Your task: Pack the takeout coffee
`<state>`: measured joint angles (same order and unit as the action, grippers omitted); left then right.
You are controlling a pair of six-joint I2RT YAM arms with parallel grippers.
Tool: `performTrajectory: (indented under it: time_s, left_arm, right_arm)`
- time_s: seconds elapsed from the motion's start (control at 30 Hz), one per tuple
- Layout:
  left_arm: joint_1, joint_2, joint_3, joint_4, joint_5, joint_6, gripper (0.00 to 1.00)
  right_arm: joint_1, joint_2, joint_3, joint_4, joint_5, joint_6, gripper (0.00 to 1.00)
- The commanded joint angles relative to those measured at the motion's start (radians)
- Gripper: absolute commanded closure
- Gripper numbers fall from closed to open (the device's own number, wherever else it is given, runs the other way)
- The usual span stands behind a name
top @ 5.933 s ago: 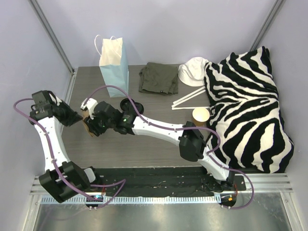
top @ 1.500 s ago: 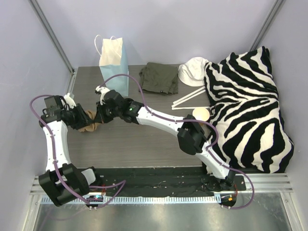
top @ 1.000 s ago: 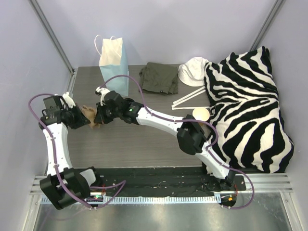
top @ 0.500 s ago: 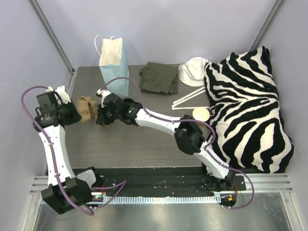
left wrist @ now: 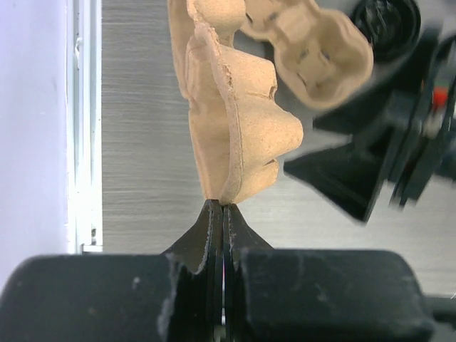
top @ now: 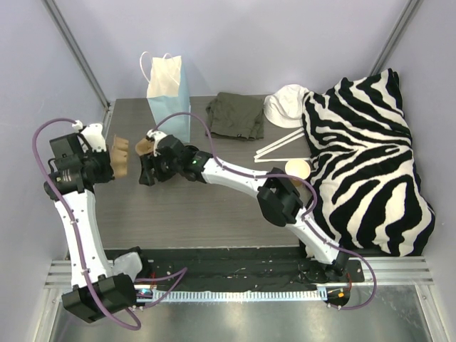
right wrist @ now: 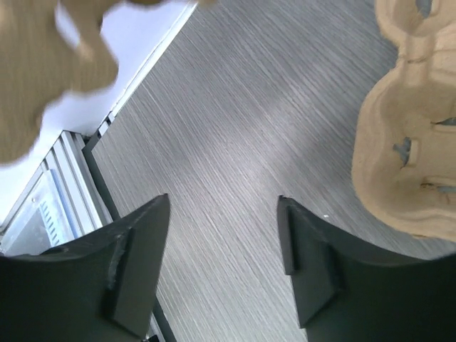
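Two brown pulp cup carriers have come apart. My left gripper (top: 107, 162) (left wrist: 222, 206) is shut on the edge of one carrier (top: 119, 157) (left wrist: 235, 128) and holds it off the table. The other carrier (top: 146, 146) (left wrist: 306, 50) (right wrist: 410, 128) sits just beside my right gripper (top: 146, 174) (right wrist: 224, 206). That gripper is open, with only bare table between its fingers. Of the takeout coffee I see only a round black lid (left wrist: 388, 25), behind the right gripper. In the top view the right arm hides it.
A blue paper bag (top: 171, 96) stands at the back left. A lidless tan cup (top: 298, 169) sits by a zebra pillow (top: 370, 157). An olive cloth (top: 235, 115), a white hat (top: 285, 105) and white sticks (top: 279, 148) lie at the back.
My right gripper has opened and let go of the carriers. The left gripper pulled one carrier up and left, away from the other, which stays by the right gripper.
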<state>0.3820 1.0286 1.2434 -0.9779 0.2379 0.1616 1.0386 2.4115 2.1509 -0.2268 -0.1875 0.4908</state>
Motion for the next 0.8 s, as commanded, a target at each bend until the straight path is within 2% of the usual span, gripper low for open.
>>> performTrajectory:
  time_s: [0.0, 0.1, 0.17, 0.33, 0.53, 0.67, 0.77]
  left_arm:
    - [-0.029, -0.054, 0.031, -0.112, 0.032, 0.154, 1.0]
    - [-0.058, -0.097, 0.008, -0.192, 0.066, 0.263, 1.0]
    - [-0.068, -0.146, -0.024, -0.231, 0.075, 0.373, 1.0]
    - [-0.072, -0.283, -0.073, -0.232, 0.084, 0.541, 1.0]
    - [-0.071, -0.328, 0.019, -0.213, 0.169, 0.558, 1.0]
    - [-0.071, -0.23, 0.077, -0.16, 0.095, 0.48, 1.0]
    - [-0.075, -0.173, 0.119, -0.125, 0.095, 0.443, 1.0]
  right_arm:
    - [-0.025, -0.118, 0.05, 0.038, -0.047, -0.043, 0.27]
    - [-0.043, -0.192, 0.008, 0.027, -0.078, -0.07, 0.19]
    - [-0.063, -0.236, -0.031, 0.017, -0.11, -0.101, 0.17]
    - [-0.127, -0.371, -0.086, -0.048, -0.194, -0.188, 0.13]
    - [-0.253, -0.507, -0.196, -0.102, -0.214, -0.247, 0.09]
    - [-0.295, -0.581, -0.285, -0.1, -0.196, -0.274, 0.08]
    - [-0.311, -0.624, -0.321, -0.108, -0.175, -0.299, 0.07]
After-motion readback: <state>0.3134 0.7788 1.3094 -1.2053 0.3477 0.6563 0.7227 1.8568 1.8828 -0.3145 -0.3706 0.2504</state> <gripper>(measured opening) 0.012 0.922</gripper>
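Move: The left hand, high over the table's left side, holds a cup carrier. The lidded coffee cup stands about 25 cm to that hand's right, 1 cm ahead and 10 cm lower. From the low, empty right hand, the cup is some 18 cm right and 1 cm ahead. The released carrier lies 5 cm ahead and 5 cm right of the right hand, the loose lid 6 cm ahead and 14 cm right, and the paper bag about 18 cm ahead and 9 cm right. Still pinching its cup carrier by one end, the left hand draws it back about 8 cm and somewhat right, rolling left side up and turning clockwise some 25 degrees, then rises 4 cm while easing forward again. The right hand, already clear of the other carrier, opens wider and sweeps up and right, nearly 20 cm each way and a little forward, tipping its fingers and ending high beyond the lidded cup. ##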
